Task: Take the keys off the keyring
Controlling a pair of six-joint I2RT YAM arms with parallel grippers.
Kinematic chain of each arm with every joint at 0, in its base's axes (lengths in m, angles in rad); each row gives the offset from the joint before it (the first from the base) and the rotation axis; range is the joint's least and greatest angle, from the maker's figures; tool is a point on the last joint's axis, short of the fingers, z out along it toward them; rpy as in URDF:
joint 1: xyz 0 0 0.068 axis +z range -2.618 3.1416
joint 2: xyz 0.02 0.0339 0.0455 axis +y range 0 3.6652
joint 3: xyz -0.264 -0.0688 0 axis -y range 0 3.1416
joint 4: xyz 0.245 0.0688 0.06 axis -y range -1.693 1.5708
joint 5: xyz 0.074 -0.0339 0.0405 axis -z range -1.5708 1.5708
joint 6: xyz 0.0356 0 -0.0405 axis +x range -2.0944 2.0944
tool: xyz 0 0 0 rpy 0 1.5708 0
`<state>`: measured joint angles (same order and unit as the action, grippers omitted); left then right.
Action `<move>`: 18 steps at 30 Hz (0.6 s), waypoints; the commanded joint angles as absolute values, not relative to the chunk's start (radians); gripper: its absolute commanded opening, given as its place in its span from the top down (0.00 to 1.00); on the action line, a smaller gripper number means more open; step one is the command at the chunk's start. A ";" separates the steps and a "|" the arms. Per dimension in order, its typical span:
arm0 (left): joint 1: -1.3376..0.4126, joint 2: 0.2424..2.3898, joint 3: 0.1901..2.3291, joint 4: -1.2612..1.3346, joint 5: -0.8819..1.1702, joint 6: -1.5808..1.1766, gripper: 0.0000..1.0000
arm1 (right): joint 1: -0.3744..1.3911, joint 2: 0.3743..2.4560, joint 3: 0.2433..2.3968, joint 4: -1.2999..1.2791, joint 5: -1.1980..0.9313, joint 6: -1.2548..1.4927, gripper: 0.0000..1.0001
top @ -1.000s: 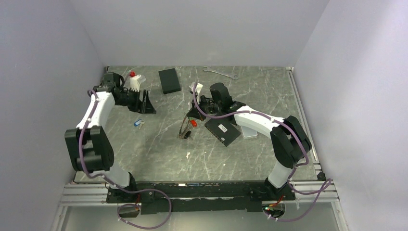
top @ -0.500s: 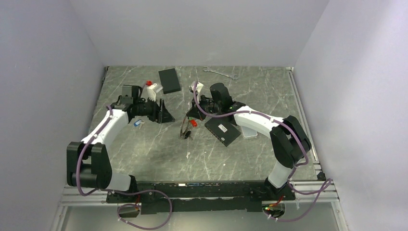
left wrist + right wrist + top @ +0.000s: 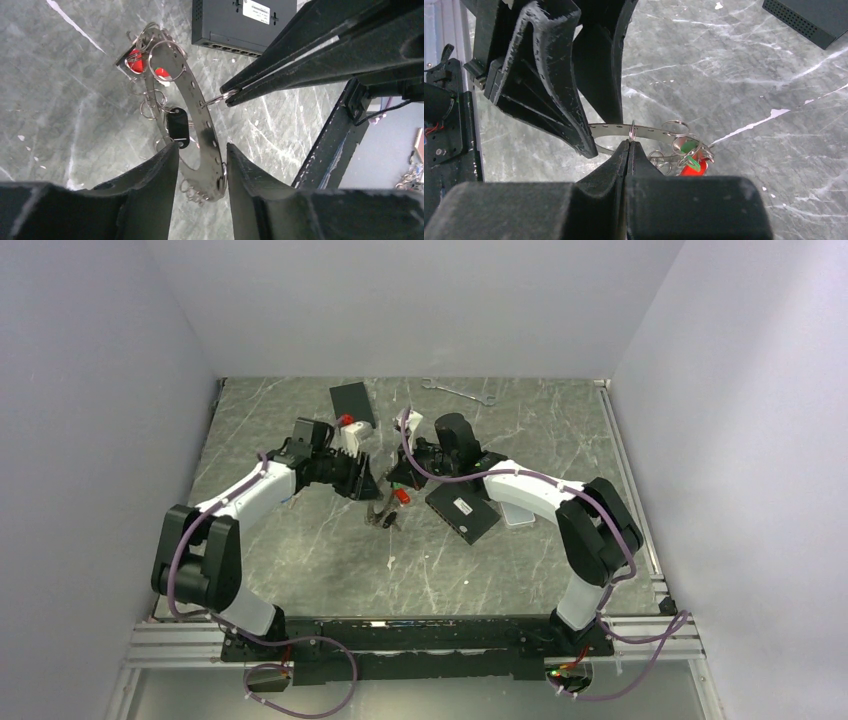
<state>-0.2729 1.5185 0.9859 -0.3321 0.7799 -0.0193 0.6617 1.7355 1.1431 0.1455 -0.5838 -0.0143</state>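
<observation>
The keyring (image 3: 192,95) is a wide grey metal band with punched holes and small split rings, hanging from my right gripper above the marble table (image 3: 300,540). On it hang keys with red tags (image 3: 134,59), a dark tag (image 3: 177,125) and a green tag (image 3: 689,150). My right gripper (image 3: 631,143) is shut on one small split ring on the band's edge. My left gripper (image 3: 202,146) is open and straddles the band's lower end; its right finger is at the band's edge, with a gap on the left. In the top view both grippers meet over the keyring (image 3: 383,510).
A black network box (image 3: 462,510) lies just right of the keyring, under the right arm. A flat black box (image 3: 350,400) and a silver wrench (image 3: 458,392) lie at the back. The left gripper's fingers (image 3: 554,75) stand close in front of the right wrist camera.
The left arm has swung from the back left of the table to the keyring, and its jaws have narrowed round the band. The right arm has kept still, shut on its small ring.
</observation>
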 commanded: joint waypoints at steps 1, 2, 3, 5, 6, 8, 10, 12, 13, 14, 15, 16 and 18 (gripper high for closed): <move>-0.285 1.531 1.045 -0.317 0.657 -0.015 0.66 | 0.655 1.735 1.170 0.191 -0.582 -0.002 1.00; -0.285 1.534 1.050 -0.324 0.643 -0.013 0.74 | 0.655 1.733 1.170 0.190 -0.586 0.017 1.00; -0.285 1.534 1.054 -0.330 0.634 -0.012 0.83 | 0.654 1.734 1.175 0.187 -0.592 0.022 1.00; -0.285 1.531 1.065 -0.350 0.618 0.024 0.99 | 0.647 1.733 1.192 0.159 -0.623 0.012 1.00; -0.285 1.530 1.076 -0.368 0.613 0.040 1.00 | 0.641 1.731 1.209 0.142 -0.631 0.010 0.95; -0.283 1.526 1.095 -0.405 0.602 0.060 1.00 | 0.611 1.714 1.222 0.123 -0.655 0.014 0.76; -0.282 1.523 1.120 -0.463 0.600 0.101 1.00 | 0.570 1.676 1.220 0.117 -0.697 0.024 0.57; -0.282 1.516 1.150 -0.537 0.629 0.163 1.00 | 0.524 1.642 1.216 0.113 -0.737 0.037 0.44; -0.282 1.510 1.163 -0.575 0.641 0.198 1.00 | 0.501 1.626 1.214 0.108 -0.744 0.037 0.41; -0.284 1.504 1.177 -0.621 0.660 0.235 1.00 | 0.481 1.609 1.210 0.100 -0.750 0.032 0.36; -0.284 1.496 1.188 -0.668 0.687 0.274 1.00 | 0.462 1.593 1.206 0.093 -0.753 0.027 0.32; -0.285 1.487 1.199 -0.714 0.722 0.311 1.00 | 0.442 1.574 1.198 0.091 -0.756 0.026 0.27; -0.288 1.463 1.216 -0.808 0.766 0.380 1.00 | 0.408 1.545 1.183 0.086 -0.762 0.021 0.21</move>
<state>-0.2813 1.5280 1.1519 -0.6014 0.6456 0.2008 0.4622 1.6501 1.1763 0.0822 -0.7055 0.0257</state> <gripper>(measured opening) 0.034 0.737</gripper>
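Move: Right at the left hand's half-open fingers stands the near rim of the keyring; its middle is about 3 cm to the right, 1 cm ahead and 3 cm below. Some 12 cm below that hand is the black fob, 1 cm ahead and 3 cm right; the red tag is 5 cm ahead, 5 cm right and 9 cm down. The right hand already pinches a small ring on it, with the keyring's middle level fore and aft, 1 cm left and 5 cm lower; the black box is roughly 14 cm to that hand's right, 1 cm back and 14 cm down. Closing on the keyring's rim, the left fingers shut from half open while the hand eases about 1 cm forward, then it draws some 2 cm left and slightly up, rolling about 10 degrees. The right hand first keeps its pinch on the small ring, then opens, lets go and backs off about 6 cm right, rising and going forward over 4 cm each. ##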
